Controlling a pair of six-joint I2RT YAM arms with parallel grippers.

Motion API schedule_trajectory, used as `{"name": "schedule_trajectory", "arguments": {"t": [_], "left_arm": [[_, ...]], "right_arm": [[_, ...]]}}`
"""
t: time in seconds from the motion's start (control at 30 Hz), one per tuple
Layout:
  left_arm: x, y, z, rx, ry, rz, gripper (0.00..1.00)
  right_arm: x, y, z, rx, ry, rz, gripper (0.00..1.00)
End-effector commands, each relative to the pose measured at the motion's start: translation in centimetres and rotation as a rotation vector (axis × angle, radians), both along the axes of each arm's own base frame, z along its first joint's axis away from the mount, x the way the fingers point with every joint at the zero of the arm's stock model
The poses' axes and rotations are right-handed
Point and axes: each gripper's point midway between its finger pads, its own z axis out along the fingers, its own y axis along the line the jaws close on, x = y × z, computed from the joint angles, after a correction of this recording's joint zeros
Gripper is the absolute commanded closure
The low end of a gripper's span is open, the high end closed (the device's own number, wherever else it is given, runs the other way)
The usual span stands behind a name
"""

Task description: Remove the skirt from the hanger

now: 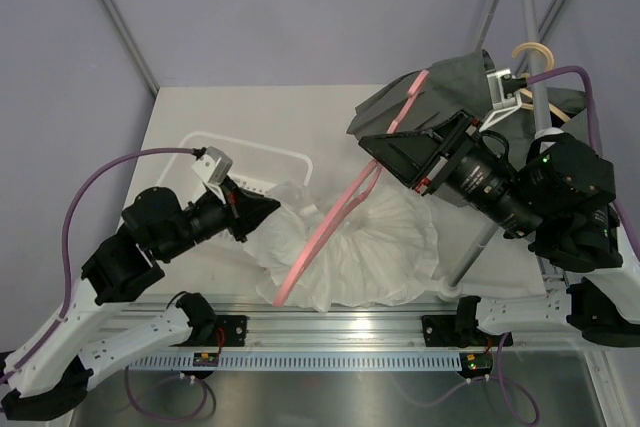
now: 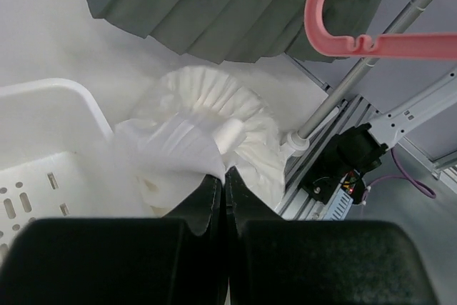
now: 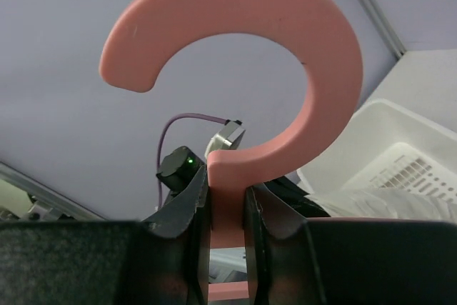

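Observation:
The white pleated skirt [image 1: 370, 247] lies bunched on the table, also seen in the left wrist view [image 2: 207, 105]. My left gripper [image 1: 272, 209] reaches in from the left, its fingers [image 2: 214, 191] pressed together on a fold of the skirt's edge. A pink hanger [image 1: 325, 232] slants across the skirt, one arm down toward the front rail. My right gripper [image 1: 385, 162] is shut on the hanger's neck; in the right wrist view the pink hook [image 3: 285, 33] curls above the jaws [image 3: 227, 191]. The skirt does not hang from it.
A white perforated basket [image 1: 250, 152] sits behind the skirt at the left. A grey pleated garment [image 1: 450, 87] hangs on a wooden hanger [image 1: 535, 52] from the metal rack pole [image 1: 530, 7] at the right. The aluminium rail [image 1: 340, 332] runs along the near edge.

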Motion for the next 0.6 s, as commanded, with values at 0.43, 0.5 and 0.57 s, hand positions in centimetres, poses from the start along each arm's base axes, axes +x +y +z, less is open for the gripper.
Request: {"name": "schedule_trajectory", "arguments": {"t": [0.43,0.5,0.57], "left_arm": [[5.0,6.0,28.1,-0.069,-0.828,0.412,1.0],[6.6,5.8,28.8,0.02,-0.862,0.459,1.0],[7.3,7.9,30.4,0.066,-0.89,0.561,1.0]], "right_arm": [[-1.5,-1.8,0.6,0.024,-0.029,0.055,1.0],[-1.4,-2.3,0.1,0.007,-0.029,0.039,1.0],[-1.2,-2.5,-0.7,-0.02,-0.024,0.025,1.0]]}}
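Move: The left hand, pinching the white skirt's edge, has the basket roughly 20 cm ahead, 11 cm to its left and 29 cm below. The skirt's bulk lies heaped on the table about 9 cm ahead, 15 cm to the left hand's right and 28 cm below; the bare hanger's neck is about 14 cm to its right, level fore and aft, 22 cm up. From the right hand the basket is around 22 cm ahead, 25 cm left, 51 cm below. Upward, fast after a gentle start, the left arm lifts the skirt some 27 cm off its heap, drifting about 5 cm forward and 5 cm left, while the wrist tips the fingers up by roughly 45 degrees and swings them counter-clockwise. Its shut fingers keep their pinch. The right hand keeps hold of the hanger's neck, rising about 2 cm and sinking again. ##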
